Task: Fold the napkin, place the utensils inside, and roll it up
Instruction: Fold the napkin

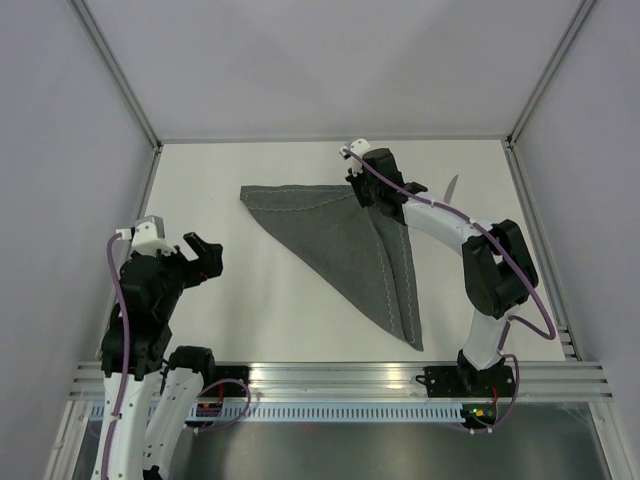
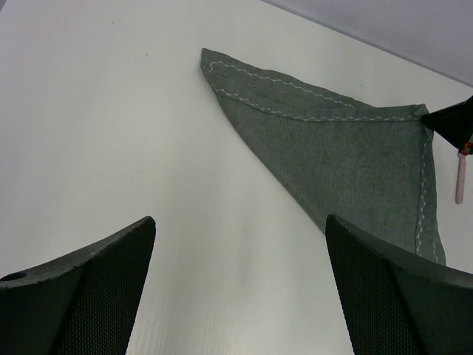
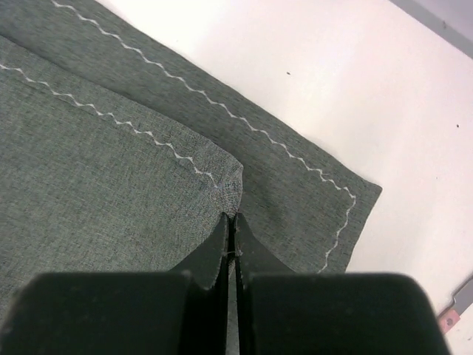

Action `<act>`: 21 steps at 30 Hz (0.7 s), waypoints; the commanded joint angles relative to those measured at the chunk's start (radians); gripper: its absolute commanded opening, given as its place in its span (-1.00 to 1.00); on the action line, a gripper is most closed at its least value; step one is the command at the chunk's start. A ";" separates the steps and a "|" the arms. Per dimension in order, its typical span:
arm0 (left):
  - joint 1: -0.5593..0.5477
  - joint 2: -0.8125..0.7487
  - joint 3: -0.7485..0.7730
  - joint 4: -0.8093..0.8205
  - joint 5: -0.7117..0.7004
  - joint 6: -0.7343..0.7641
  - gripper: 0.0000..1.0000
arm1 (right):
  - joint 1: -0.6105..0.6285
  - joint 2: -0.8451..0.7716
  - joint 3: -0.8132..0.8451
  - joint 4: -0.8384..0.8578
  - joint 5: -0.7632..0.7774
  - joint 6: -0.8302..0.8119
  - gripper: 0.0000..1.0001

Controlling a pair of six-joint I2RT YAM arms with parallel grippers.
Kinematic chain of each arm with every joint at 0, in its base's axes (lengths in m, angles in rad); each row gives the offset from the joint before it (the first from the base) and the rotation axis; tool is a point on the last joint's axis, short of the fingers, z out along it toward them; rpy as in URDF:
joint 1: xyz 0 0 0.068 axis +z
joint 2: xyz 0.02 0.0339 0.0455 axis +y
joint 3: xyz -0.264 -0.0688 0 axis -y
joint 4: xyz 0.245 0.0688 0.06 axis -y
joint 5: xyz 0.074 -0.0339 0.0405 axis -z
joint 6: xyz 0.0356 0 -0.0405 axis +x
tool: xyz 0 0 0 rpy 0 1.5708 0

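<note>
The dark grey napkin (image 1: pixel 350 240) lies folded into a triangle on the white table, its pale stitching showing along the edges (image 2: pixel 340 148). My right gripper (image 1: pixel 362 192) is at its far right corner, shut on the tip of the folded-over top layer (image 3: pixel 232 218); the bottom layer's corner (image 3: pixel 325 200) lies flat just beyond. A slim pinkish-silver utensil (image 1: pixel 451 186) lies on the table to the right of that corner (image 2: pixel 460 181) (image 3: pixel 458 307). My left gripper (image 1: pixel 195 262) hovers open well to the left of the napkin, nothing between its fingers (image 2: pixel 240 244).
Grey walls and a metal frame (image 1: pixel 130 100) enclose the table on three sides. An aluminium rail (image 1: pixel 330 378) runs along the near edge by the arm bases.
</note>
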 commanded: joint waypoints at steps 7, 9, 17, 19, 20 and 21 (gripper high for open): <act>-0.001 -0.013 -0.008 0.030 0.032 0.033 0.99 | -0.060 0.047 0.024 0.049 -0.028 0.045 -0.99; -0.003 -0.016 -0.009 0.032 0.033 0.033 0.99 | -0.070 0.054 0.025 0.050 -0.028 0.048 -0.99; -0.003 -0.016 -0.011 0.030 0.033 0.032 0.99 | -0.103 0.064 0.018 0.066 -0.031 0.056 -0.99; -0.003 -0.018 -0.012 0.032 0.033 0.032 0.99 | -0.112 0.069 0.018 0.067 -0.031 0.058 -0.99; -0.003 -0.018 -0.011 0.032 0.035 0.032 0.99 | -0.116 0.069 0.015 0.069 -0.032 0.058 -0.99; -0.001 -0.018 -0.012 0.032 0.033 0.030 0.99 | -0.119 0.071 0.015 0.069 -0.032 0.058 -0.99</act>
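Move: The napkin's near-left corner is already pinched in the right hand. The far-right corner it is being taken to lies about 5 cm ahead of that hand, 9 cm to its right and 3 cm below. The knife's middle is some 19 cm to the hand's right and about 1 cm ahead; the napkin's far-left corner is roughly 28 cm to its left and 5 cm ahead. From the left hand the far-right corner lies about 30 cm ahead, 45 cm right and 15 cm below. The napkin's folded-over corner, still pinched in the shut right fingers, is carried right and somewhat forward, about 5 cm in all, towards the far-right corner. It is lowered some 2.5 cm early on, then drawn on level and more slowly, close above the cloth, while the wrist turns about 5 degrees clockwise. ##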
